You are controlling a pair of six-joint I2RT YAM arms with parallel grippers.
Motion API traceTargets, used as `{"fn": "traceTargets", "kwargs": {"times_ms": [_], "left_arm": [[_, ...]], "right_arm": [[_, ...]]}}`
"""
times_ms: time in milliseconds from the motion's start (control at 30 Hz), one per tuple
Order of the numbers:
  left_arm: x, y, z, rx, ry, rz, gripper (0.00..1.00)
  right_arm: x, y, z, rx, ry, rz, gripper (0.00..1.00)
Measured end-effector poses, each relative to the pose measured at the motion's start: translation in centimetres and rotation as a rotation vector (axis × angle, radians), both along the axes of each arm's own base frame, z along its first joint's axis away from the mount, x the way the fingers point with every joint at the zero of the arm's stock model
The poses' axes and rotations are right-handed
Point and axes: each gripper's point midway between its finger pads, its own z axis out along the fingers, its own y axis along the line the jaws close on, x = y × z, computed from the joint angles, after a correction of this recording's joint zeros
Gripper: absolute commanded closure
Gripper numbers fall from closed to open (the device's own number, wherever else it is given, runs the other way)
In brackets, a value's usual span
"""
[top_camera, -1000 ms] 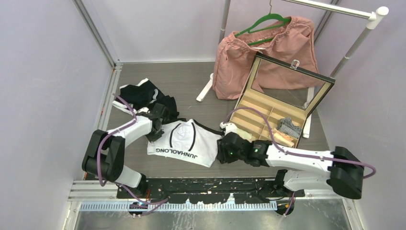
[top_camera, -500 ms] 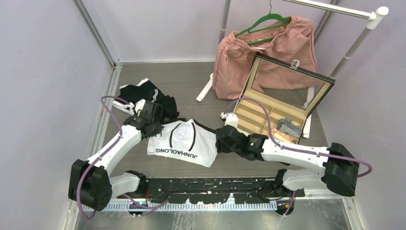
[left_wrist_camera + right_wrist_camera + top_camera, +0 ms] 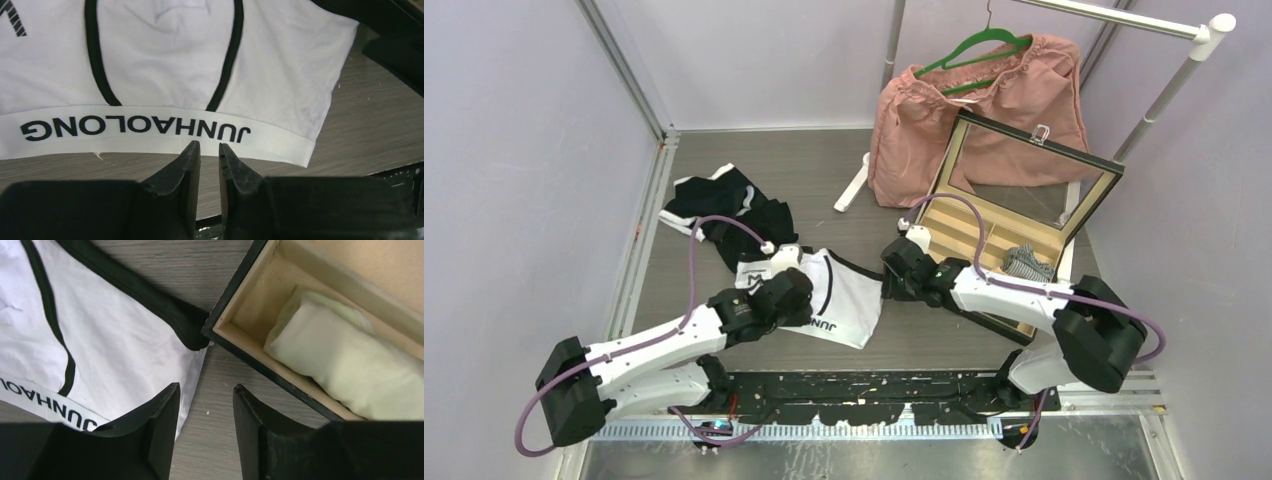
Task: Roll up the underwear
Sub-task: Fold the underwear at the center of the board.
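The white underwear (image 3: 844, 295) lies flat on the table, its black-lettered waistband (image 3: 150, 132) along the near side. My left gripper (image 3: 796, 300) hovers by the waistband's middle. In the left wrist view its tips (image 3: 208, 146) stand a narrow gap apart just short of the band, holding nothing. My right gripper (image 3: 889, 280) is at the underwear's right edge. It is open (image 3: 206, 388) over bare table between the white cloth (image 3: 115, 340) and the box corner. More underwear, mainly black (image 3: 724, 205), lies heaped at the back left.
An open compartment box (image 3: 980, 236) stands right of the white underwear, with rolled cloths (image 3: 1029, 265) inside; a cream roll (image 3: 345, 365) shows in the right wrist view. A pink garment (image 3: 984, 110) on a green hanger hangs from a rack (image 3: 1124, 20) behind it.
My left arm swung from the white underwear's far left corner round to its near waistband, and its jaws parted a little. My right gripper moved away from me along the right edge toward the box.
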Motion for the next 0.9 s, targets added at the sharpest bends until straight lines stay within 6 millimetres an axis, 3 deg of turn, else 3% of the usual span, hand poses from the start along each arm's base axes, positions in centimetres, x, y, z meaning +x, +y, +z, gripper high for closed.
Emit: {"fn": "traceTargets", "kwargs": {"times_ms": [300, 500, 900], "left_arm": [[-2.4, -4.1, 0.5, 0.040, -0.078, -0.179, 0.74], [-3.4, -7.1, 0.1, 0.092, -0.103, -0.259, 0.68], [-4.9, -10.8, -2.3, 0.187, -0.103, -0.350, 0.49]], "right_arm": [[1.9, 1.0, -1.4, 0.026, 0.047, -0.070, 0.52], [2.4, 1.7, -2.0, 0.033, 0.056, -0.079, 0.57], [3.0, 1.7, -2.5, 0.045, 0.065, -0.102, 0.90]]}}
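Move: The waistband's near right corner lies about 7 cm back, 11 cm right and 7 cm below the left gripper; the waistband lettering is some 3 cm back and 3 cm left of that gripper, equally low. For the right gripper, the black leg-hem corner is about 3 cm ahead, 2 cm left and 4 cm down. The open box's nearest corner is some 4 cm ahead of the right gripper, 1 cm left and 2 cm lower. Carry the left gripper right, some 11 cm, and about 5 cm back along the waistband, sinking late, turning about 20 degrees clockwise and opening until the near right corner shows between its fingers. Meanwhile ease the right gripper forward and down beside the box corner, about 3 cm each way, slightly left, and close it to pinch the underwear's edge at the black hem. ##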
